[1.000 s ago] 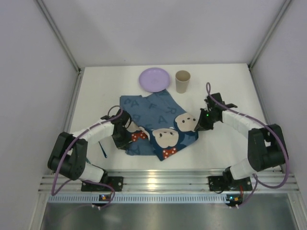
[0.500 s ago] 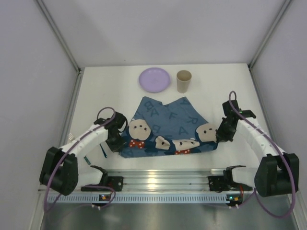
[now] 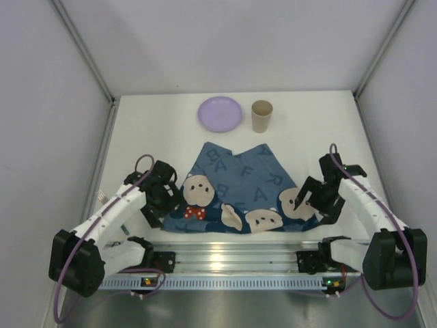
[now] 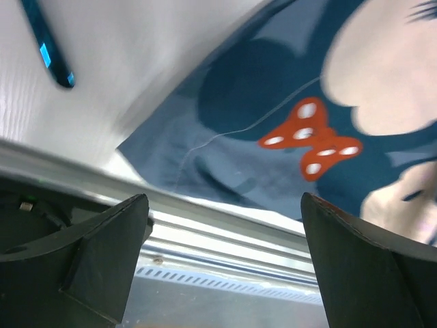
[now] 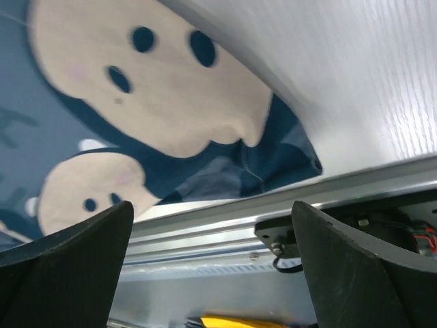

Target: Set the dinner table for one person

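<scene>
The blue mouse-print placemat lies spread but still wrinkled on the white dinner table, its near edge close to the aluminium rail. My left gripper hovers open over the placemat's near-left corner, and nothing is between its fingers. Over the near-right corner my right gripper also stands open and empty. A lilac plate and a beige cup stand at the back of the table.
A thin teal-blue utensil lies on the table left of the placemat, partly under the left arm in the top view. White walls close in the table on the left, right and back. The arm bases sit on the rail at the near edge.
Both grippers drew the placemat's corners apart and toward the near rail, then opened and let go. The cloth now lies wider and nearer than a second ago.
</scene>
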`<control>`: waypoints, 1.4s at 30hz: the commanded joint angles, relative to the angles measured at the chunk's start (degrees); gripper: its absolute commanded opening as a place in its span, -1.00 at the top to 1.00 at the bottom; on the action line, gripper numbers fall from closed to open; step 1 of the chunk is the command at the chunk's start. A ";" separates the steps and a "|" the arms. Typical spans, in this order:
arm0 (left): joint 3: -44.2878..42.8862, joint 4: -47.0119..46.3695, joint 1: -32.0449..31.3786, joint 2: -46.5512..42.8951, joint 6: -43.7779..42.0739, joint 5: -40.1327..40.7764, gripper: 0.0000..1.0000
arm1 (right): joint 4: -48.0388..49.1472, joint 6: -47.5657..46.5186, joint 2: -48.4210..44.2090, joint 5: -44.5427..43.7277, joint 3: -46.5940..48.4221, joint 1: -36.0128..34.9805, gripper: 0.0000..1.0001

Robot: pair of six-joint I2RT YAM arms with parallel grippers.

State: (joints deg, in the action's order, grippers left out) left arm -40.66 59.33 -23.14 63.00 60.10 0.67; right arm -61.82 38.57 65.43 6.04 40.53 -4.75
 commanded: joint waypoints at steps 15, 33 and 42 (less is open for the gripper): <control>-48.07 -16.17 4.84 52.21 -27.75 2.24 -0.93 | 21.90 -10.26 30.79 12.32 35.21 -0.25 -0.99; -49.08 -25.39 8.11 64.88 -34.34 -20.52 -0.34 | 27.19 -9.21 59.46 13.91 49.73 -10.44 -0.93; -47.66 -26.72 8.02 66.02 -35.31 -25.36 0.31 | 29.92 -7.10 60.17 14.08 46.65 -12.30 -0.08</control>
State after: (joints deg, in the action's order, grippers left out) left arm -90.50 31.29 -14.39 123.83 26.68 -24.14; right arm -32.01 31.33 122.15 21.93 89.80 -16.99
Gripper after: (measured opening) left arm 0.374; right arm 0.577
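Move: The cloth's far left corner lies about 30 cm ahead of the left gripper, 12 cm to its right and 5 cm below; the purple plate's middle is some 13 cm beyond that corner and 4 cm farther right. From the right gripper, the cloth's far right corner is about 29 cm ahead, 15 cm to the left and 5 cm below, with the cup roughly 7 cm straight beyond that corner. Bring both open grippers forward about 30 cm to the cloth's far corners, the right one in a high arc, the left one low, and come down near the table. Then sweep them inward, left gripper rightward and right gripper leftward, turning the left clockwise some 30 degrees and the right a bit less counter-clockwise, and part-close the fingers around the cloth's corners, the left ones further. ##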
